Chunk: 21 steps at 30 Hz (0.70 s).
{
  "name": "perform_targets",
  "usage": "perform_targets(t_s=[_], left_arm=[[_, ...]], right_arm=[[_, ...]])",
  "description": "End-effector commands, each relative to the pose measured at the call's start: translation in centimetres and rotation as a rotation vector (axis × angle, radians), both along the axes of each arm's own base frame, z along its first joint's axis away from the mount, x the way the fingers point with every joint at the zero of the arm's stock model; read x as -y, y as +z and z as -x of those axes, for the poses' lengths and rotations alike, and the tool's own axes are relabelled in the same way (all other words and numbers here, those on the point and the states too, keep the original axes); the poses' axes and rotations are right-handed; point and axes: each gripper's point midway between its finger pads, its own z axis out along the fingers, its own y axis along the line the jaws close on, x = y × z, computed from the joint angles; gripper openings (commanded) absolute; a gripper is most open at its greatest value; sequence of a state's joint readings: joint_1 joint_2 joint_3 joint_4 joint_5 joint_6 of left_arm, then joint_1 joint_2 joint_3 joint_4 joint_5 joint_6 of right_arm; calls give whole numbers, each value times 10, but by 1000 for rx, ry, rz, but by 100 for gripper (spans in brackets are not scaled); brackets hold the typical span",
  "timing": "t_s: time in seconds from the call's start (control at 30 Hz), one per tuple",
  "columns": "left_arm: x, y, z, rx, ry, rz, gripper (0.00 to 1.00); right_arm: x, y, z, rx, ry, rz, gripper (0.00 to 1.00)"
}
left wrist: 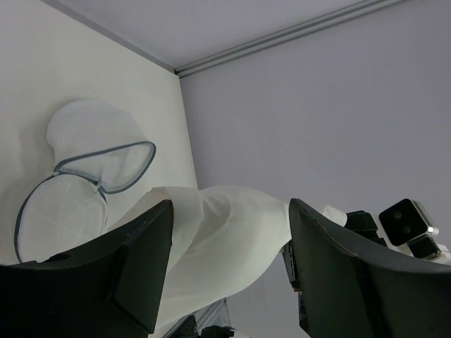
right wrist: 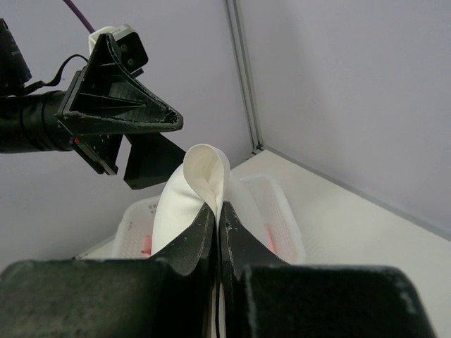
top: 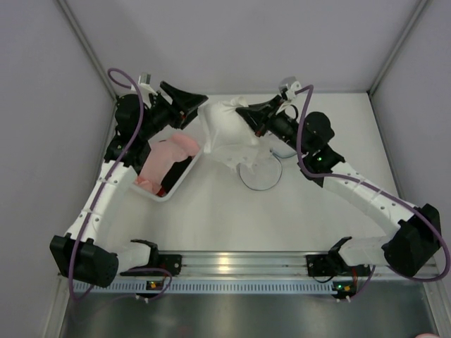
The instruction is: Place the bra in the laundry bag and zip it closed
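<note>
The bra [top: 224,137], soft white fabric, hangs above the table with my right gripper [top: 244,117] shut on its upper fold. In the right wrist view the jaws [right wrist: 217,208] pinch a looped edge of the bra [right wrist: 194,184]. My left gripper [top: 195,109] stands open at the bra's left edge. In the left wrist view the bra [left wrist: 225,243] shows between the wide-apart fingers [left wrist: 137,260]; I cannot tell if they touch it. The laundry bag [top: 261,176], a round mesh pouch with a dark rim, lies open on the table under the bra, and the left wrist view shows its two halves [left wrist: 77,190].
A white plastic bin [top: 182,179] sits at the left with a pink cloth [top: 169,153] and a black-and-red item [top: 169,179] inside. Grey walls close in the back and both sides. The left arm's fingers [right wrist: 120,116] hover close beside the right gripper.
</note>
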State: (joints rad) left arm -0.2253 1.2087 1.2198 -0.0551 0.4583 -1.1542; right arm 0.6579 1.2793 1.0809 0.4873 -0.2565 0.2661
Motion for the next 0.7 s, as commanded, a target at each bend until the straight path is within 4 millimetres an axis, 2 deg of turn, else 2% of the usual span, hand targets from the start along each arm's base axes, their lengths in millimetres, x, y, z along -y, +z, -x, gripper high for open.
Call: perform_targets(t_s=[0.0, 0.1, 0.17, 0.23, 0.3, 0.33, 0.37, 0.43, 0.47, 0.67], left_arm=[[2, 10, 4, 20, -12, 18, 70], [3, 16, 5, 38, -19, 23, 59], [2, 17, 5, 44, -11, 20, 58], [1, 12, 4, 37, -5, 11, 58], [2, 7, 2, 21, -11, 11, 50], [3, 6, 2, 16, -14, 12, 45], [4, 8, 1, 21, -17, 15, 28], [4, 10, 1, 34, -22, 20, 7], [5, 18, 1, 74, -24, 28, 0], [2, 45, 10, 219, -28, 14, 0]], right_arm=[[6, 46, 3, 105, 0, -84, 0], [5, 44, 2, 105, -3, -79, 0], [7, 44, 0, 104, -19, -81, 0], [9, 46, 0, 114, -28, -84, 0], [9, 48, 1, 121, -26, -87, 0], [9, 50, 2, 124, -21, -90, 0], [7, 50, 3, 124, -9, -90, 0], [7, 50, 3, 124, -9, -90, 0], [8, 48, 4, 121, -9, -88, 0], [15, 33, 6, 97, -36, -79, 0]])
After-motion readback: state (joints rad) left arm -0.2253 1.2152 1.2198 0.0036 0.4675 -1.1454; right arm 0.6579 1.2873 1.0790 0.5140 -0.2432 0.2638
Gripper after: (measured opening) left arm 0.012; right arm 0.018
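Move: The white bra hangs from my closed right fingers, its middle about 5 cm to their left, 1 cm ahead and 6 cm below. From my open left hand that middle is some 8 cm right, 3 cm back and 5 cm below. On the table, the mesh laundry bag lies roughly 10 cm ahead of my left hand, 25 cm right and 39 cm down; the clothes bin is 6 cm ahead, 17 cm left and 35 cm down. I hold my left hand still beside the bra's upper left edge and shut its wide-open fingers all the way, pinching the thin cloth there. Once they are closed I start to lift, only about 1 cm so far. My right hand stays put and keeps its pinch on the other end of the bra. ##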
